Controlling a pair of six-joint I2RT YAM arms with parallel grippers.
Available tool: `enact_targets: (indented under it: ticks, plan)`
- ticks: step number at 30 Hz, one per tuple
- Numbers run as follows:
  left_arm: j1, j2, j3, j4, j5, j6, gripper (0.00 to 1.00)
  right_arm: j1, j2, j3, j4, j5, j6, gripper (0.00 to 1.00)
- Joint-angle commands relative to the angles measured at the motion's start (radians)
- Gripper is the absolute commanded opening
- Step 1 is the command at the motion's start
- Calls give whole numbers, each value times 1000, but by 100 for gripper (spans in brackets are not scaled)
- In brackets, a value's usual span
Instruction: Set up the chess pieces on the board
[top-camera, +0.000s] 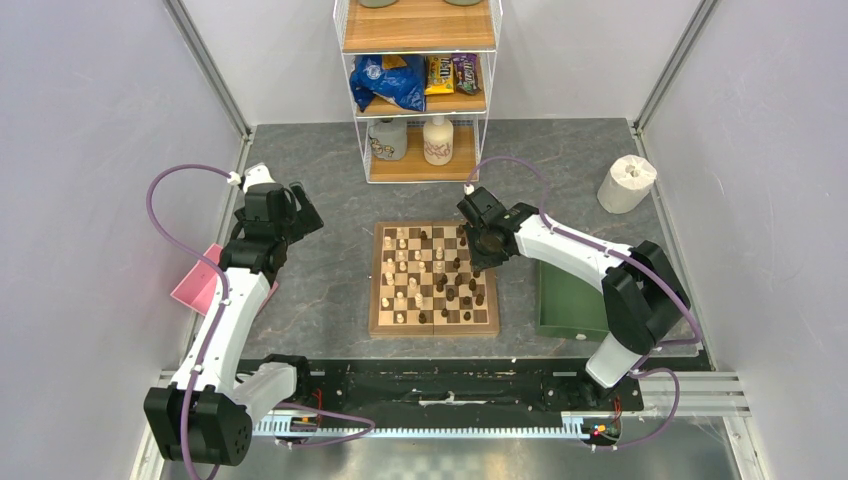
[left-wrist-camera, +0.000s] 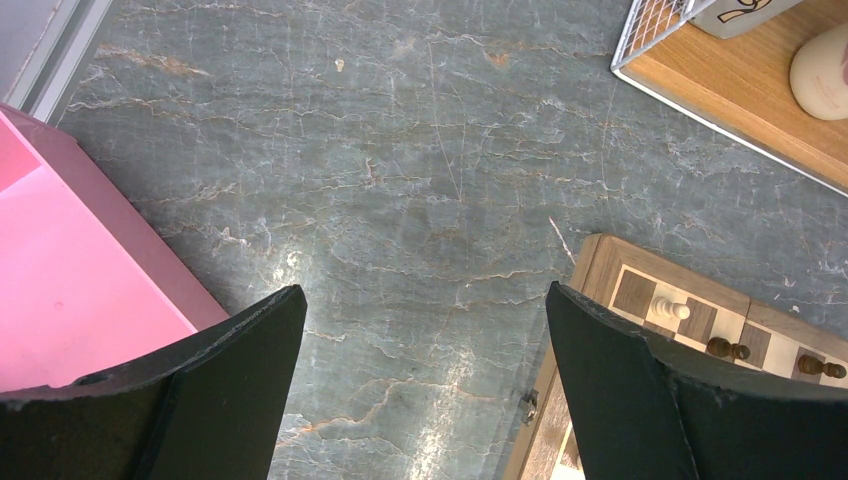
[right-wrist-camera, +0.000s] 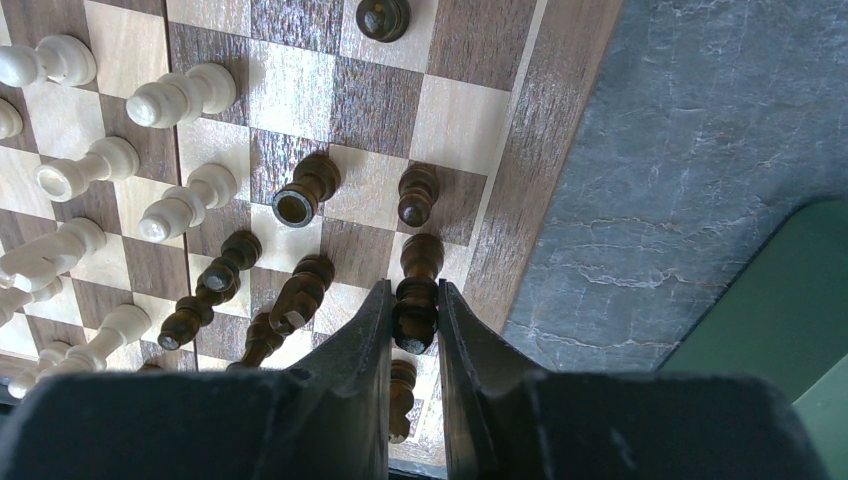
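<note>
The board (top-camera: 433, 279) lies in the middle of the table with pale chess pieces (top-camera: 403, 268) on its left half and dark ones (top-camera: 462, 289) on its right half. My right gripper (right-wrist-camera: 413, 290) hangs over the board's right edge, shut on the head of a dark brown piece (right-wrist-camera: 417, 290) that stands in the outermost column. Other dark pieces (right-wrist-camera: 305, 188) and pale pieces (right-wrist-camera: 185, 94) stand just left of it. My left gripper (left-wrist-camera: 425, 300) is open above bare table, left of the board's corner (left-wrist-camera: 610, 262), holding nothing.
A pink tray (top-camera: 200, 282) lies at the left, under my left arm. A green tray (top-camera: 565, 300) sits right of the board. A wire shelf unit (top-camera: 418, 90) with snacks and bottles stands at the back, and a paper roll (top-camera: 627, 183) at the back right.
</note>
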Motion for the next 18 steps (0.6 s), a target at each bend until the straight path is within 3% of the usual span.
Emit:
enact_targets:
  ticks: [1,12,18]
  plan:
    - [1,-9,-6,30,4,10,97,0,-25,-2,-17,19,7,25]
    - [1,-12,-7,31,3,7,97,1,-83,39,-44,21,-2,46]
    - [1,-13,-7,30,5,7,97,8,-129,36,-61,19,4,50]
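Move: The right hand still pinches the head of the tall dark piece, which stands in the board's right-hand column, its middle about 2 cm below the fingers. The dark pawn stands some 2 cm ahead of it in that column and the dark rook about 2 cm ahead and 5 cm left; a dark knight is roughly 5 cm behind. From the left hand the tall piece lies around 34 cm right, 4 cm back and 14 cm lower. The right hand opens its fingers to about twice their gap, letting go of the tall dark piece in the right-hand column, while easing about half a centimetre back and to its right. Then, with the wrist unchanged, it rises about 2 cm away from the piece, the fingers still spreading on the way up. ##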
